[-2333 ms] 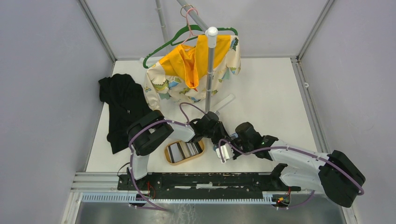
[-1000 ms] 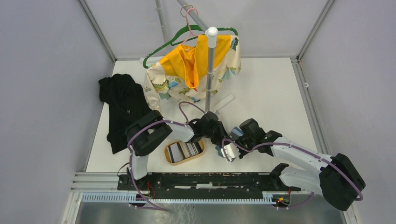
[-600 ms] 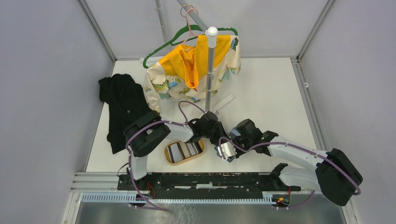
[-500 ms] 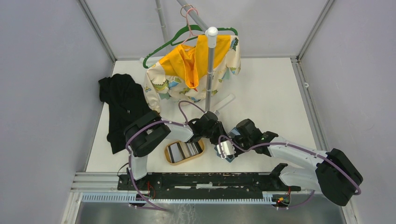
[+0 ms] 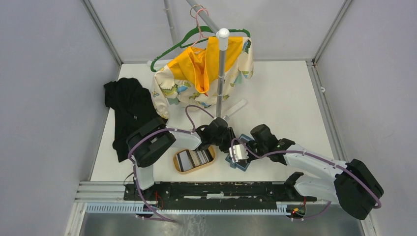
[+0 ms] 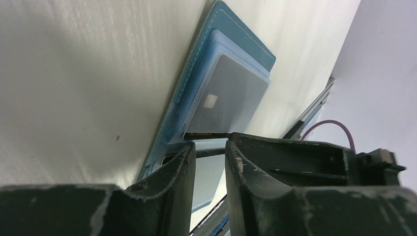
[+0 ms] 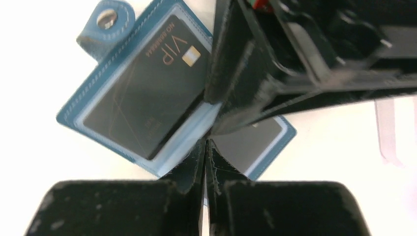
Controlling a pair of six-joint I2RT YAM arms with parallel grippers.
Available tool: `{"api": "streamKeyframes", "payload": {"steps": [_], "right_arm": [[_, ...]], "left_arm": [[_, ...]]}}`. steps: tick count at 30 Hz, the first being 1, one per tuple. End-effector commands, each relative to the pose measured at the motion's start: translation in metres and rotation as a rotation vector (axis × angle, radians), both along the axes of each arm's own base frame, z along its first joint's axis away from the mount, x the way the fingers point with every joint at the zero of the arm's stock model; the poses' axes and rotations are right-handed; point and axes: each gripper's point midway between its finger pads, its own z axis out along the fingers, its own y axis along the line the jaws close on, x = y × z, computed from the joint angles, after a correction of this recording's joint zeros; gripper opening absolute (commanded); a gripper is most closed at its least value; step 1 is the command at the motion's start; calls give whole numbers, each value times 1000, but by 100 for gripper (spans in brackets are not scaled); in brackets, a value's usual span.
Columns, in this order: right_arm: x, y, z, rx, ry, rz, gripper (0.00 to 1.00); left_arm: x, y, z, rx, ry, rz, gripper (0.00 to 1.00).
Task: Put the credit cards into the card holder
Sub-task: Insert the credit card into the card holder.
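Observation:
The teal card holder (image 7: 78,118) lies open on the table, its snap tab (image 7: 105,22) to the near left. A black VIP credit card (image 7: 147,98) sits in its left clear sleeve and a grey card (image 7: 258,140) shows in the right half. My right gripper (image 7: 205,147) is shut, with its tips at the holder's middle fold. My left gripper (image 6: 210,155) stands just over the holder (image 6: 246,44) with its jaws slightly apart, open, and a black card edge (image 6: 206,133) lies just beyond its tips. More striped credit cards (image 5: 194,157) lie in the tan tray (image 5: 183,170).
A clothes rack pole (image 5: 221,73) stands behind the grippers with a yellow and dinosaur-print garment (image 5: 201,69) and a green hanger (image 5: 167,51). A black garment (image 5: 130,110) lies at the left. A clear strip (image 5: 237,108) lies by the pole's foot.
My left jaws have widened a little by the black card. The right gripper has shifted slightly to the right, over the holder, and stayed shut.

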Motion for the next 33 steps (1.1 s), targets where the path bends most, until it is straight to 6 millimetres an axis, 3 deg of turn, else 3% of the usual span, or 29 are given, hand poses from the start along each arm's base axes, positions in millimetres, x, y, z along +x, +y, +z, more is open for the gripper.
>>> {"api": "streamKeyframes", "payload": {"steps": [1, 9, 15, 20, 25, 27, 30, 33], "right_arm": [[0, 17, 39, 139, -1, 74, 8], [16, 5, 68, 265, 8, -13, 13], [21, 2, 81, 384, 102, -119, 26], [18, 1, 73, 429, 261, -206, 37], [13, -1, 56, 396, 445, -289, 41], [15, -4, 50, 384, 485, -334, 44], [20, -10, 43, 370, 520, -414, 47], [25, -14, 36, 360, 544, -488, 49]], "left_arm": [[-9, 19, -1, 73, -47, -42, 36], [-2, 21, 43, 36, -186, -57, 41], [0, 28, 84, 10, -359, -77, 43], [-8, 50, 141, -7, -676, -25, 42], [-14, 79, 168, -127, -889, 102, 43], [-17, 86, 169, -179, -910, 126, 54], [-18, 89, 160, -166, -896, 129, 84], [-21, 83, 152, -165, -875, 97, 85]]}}
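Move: At the card holder's middle seam, both sets of fingertips stand close together. From either hand the far-pocket credit card's middle lies about 2 cm ahead, 2 cm right and 1 cm below. From the left hand, the near-pocket card is some 3 cm back and 3 cm left, the card basket roughly 19 cm left and 3 cm back, and the clothes stand's foot about 14 cm ahead and 9 cm left. Coming away from the holder, the left hand slides some 2 cm left, then climbs about 15 cm while swinging left and a little back, tilting its fingers flatter. It sinks 3 cm at the end as they spread wide, between holder and basket. The right hand lifts its closed tips off the seam by nearly 6 cm, parts them to about half, rolls clockwise and sinks halfway back over the far card's right end. ##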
